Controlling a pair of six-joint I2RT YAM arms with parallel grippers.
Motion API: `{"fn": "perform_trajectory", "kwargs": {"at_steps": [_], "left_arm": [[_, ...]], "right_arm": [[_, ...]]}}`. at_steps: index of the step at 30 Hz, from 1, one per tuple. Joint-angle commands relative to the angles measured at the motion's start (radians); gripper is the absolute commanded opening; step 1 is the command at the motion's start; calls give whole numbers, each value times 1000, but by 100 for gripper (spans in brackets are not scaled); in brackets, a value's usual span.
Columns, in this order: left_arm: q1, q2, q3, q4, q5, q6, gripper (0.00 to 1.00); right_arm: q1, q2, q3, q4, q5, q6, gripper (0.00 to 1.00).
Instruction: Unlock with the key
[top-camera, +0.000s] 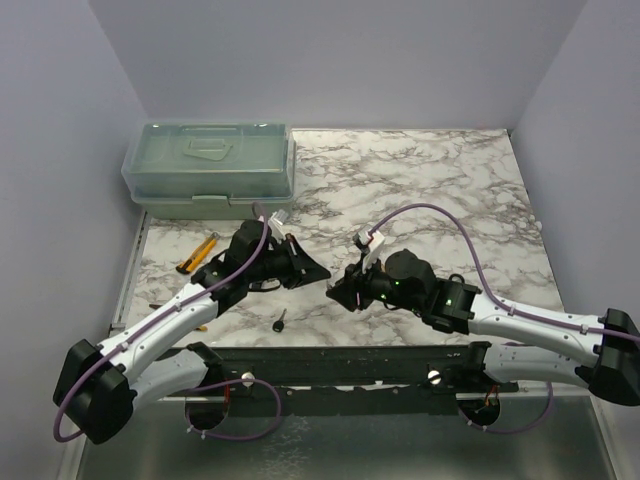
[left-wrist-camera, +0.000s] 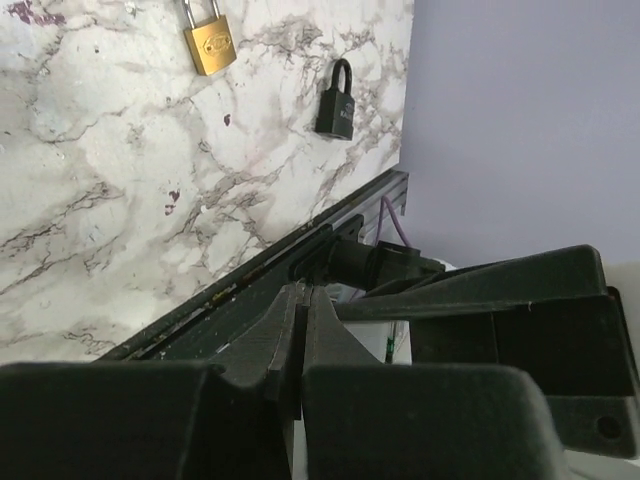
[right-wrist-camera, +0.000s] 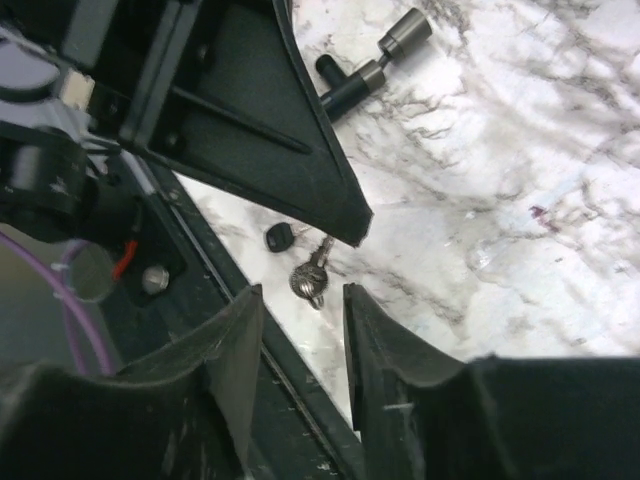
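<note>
The key (top-camera: 279, 322), black-headed and tiny, lies on the marble near the front rail; its head (right-wrist-camera: 279, 237) shows in the right wrist view. A second, silver key (right-wrist-camera: 311, 279) with a round metal head hangs in the air. Its blade runs in under the tip of my left gripper (top-camera: 318, 270), whose fingers (right-wrist-camera: 300, 150) are pressed together on it. My right gripper (right-wrist-camera: 300, 290) faces it with its fingers a little apart and nothing between them. In the left wrist view the left gripper (left-wrist-camera: 303, 290) is shut. A brass padlock (left-wrist-camera: 210, 40) and a black padlock (left-wrist-camera: 337, 100) lie beyond.
A black T-shaped piece (right-wrist-camera: 365, 65) lies on the marble past the left fingers. A pale green lidded box (top-camera: 210, 165) stands at the back left. A yellow-handled tool (top-camera: 197, 253) lies left of the left arm. The dark rail (top-camera: 340, 362) runs along the front edge.
</note>
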Motion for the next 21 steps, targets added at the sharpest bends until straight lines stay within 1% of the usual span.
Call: {"fn": "perform_trajectory", "kwargs": {"at_steps": [1, 3, 4, 5, 9, 12, 14, 15, 17, 21], "left_arm": [[-4, -71, -8, 27, -130, 15, 0], [-4, -97, -2, 34, -179, 48, 0], [-4, -106, 2, 38, -201, 71, 0], [-3, -114, 7, 42, -220, 95, 0], [-4, -128, 28, 50, -279, 204, 0], [-3, -131, 50, 50, -293, 290, 0], [-2, -132, 60, 49, -294, 363, 0], [-2, -133, 63, 48, -294, 383, 0], [-2, -134, 70, 49, -287, 414, 0], [-3, -133, 90, 49, -250, 452, 0]], "right_arm": [[8, 8, 36, -10, 37, 30, 54], [8, -6, 37, -40, 47, 40, 68], [8, -17, 35, -40, 54, 44, 72], [8, -32, 31, -35, 66, 48, 74], [8, -97, -4, 24, 132, 73, 76], [8, -133, -40, 71, 203, 97, 78], [8, -137, -26, 39, 235, 150, 80], [8, -137, -16, 7, 250, 186, 84], [8, -140, -6, -10, 248, 229, 87], [9, -162, -18, 13, 194, 238, 88]]}}
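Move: The key is already pinched by the left fingers, with the right fingertips just parting around its head. The gold padlock lies about 13 cm ahead of the left hand, 12 cm to its right and some 15 cm below. From the right hand it is roughly 16 cm ahead, 12 cm to the right and 15 cm down. The black padlock is about 19 cm to the right of the gold one and 7 cm nearer the bases. The left hand keeps its pinch on the key while the right fingers, already parting, go on to almost wide open and leave it. The right hand then rises about 4 cm, easing right and slightly forward. The left draws away up, forward and to the left, some 6 or 7 cm in all, its wrist rolling about 30 degrees so that the fingertips swing more forward. ##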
